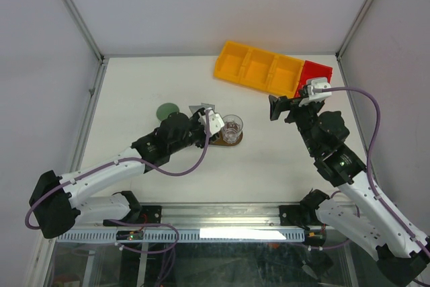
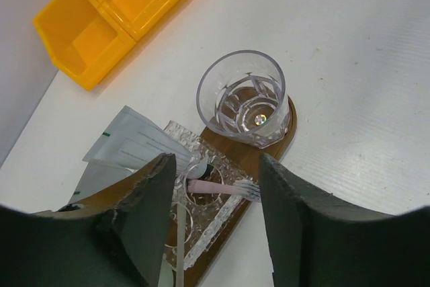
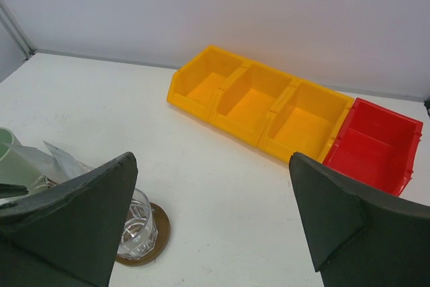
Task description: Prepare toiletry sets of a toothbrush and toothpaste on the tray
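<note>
The dark wooden tray carries an upright clear glass at its far end and a clear textured holder with round holes closer in. A pale lilac toothbrush stands leaning in a hole of that holder, bristles to the right. A white tube with a flat crimped end sticks out to its left. My left gripper hovers right over this holder, open, pinching nothing. From above, the left gripper covers most of the tray. My right gripper hangs wide open over bare table, away from the tray.
A yellow divided bin and a red bin sit at the back right. A mint-green cup stands just left of the left gripper. The right wrist view shows the upright glass at lower left.
</note>
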Robot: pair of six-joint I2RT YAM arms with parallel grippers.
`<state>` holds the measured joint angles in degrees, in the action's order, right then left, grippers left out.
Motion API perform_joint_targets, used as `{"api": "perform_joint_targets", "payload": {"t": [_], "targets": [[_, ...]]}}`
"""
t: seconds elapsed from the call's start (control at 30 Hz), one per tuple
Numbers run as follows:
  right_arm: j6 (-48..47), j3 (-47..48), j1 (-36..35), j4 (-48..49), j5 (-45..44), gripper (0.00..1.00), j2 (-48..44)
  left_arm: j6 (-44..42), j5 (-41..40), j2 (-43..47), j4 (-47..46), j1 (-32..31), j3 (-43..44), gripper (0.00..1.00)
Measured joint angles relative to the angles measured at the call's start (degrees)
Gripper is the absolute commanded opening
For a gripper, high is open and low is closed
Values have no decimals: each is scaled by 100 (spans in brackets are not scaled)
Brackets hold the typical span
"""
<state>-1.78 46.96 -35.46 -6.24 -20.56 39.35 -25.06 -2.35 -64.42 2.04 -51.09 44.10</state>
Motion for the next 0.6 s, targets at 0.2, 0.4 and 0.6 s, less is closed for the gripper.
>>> {"api": "perform_joint_targets", "payload": {"t": [0.2,0.4,0.6], "targets": [[0,0,2,0,0,100,0,4,168,48,7,0,-13,74],[2,0,2,-7,0,100,4,70,450,367,28,-33,-85,89],[48,42,2,-203,-17,99,116,533,713,1082,-192,0,-118,99]]}}
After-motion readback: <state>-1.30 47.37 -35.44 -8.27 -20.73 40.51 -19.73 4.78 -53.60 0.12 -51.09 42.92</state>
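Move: The toothbrush just placed has its head about 1 cm ahead of the left hand, 2 cm to the right and 4 cm below, between the half-open fingers. The clear holder's middle is roughly 4 cm ahead, 2 cm left and 13 cm down. The glass tumbler stands about 4 cm ahead, 7 cm right and 12 cm down; the green cup about 4 cm ahead, 12 cm left and 12 cm down. From the right hand the brush head is some 20 cm left, 1 cm back and 19 cm down. The left fingers, already half open around the toothbrush head, spread on to fully open while the hand first eases slowly back from the brush by about a centimetre. It then rises faster, some 6 cm up in all and 3 cm back towards its base, tipping its fingers up nearer level by roughly 10 degrees as it comes clear of the clear holder and the brush. ##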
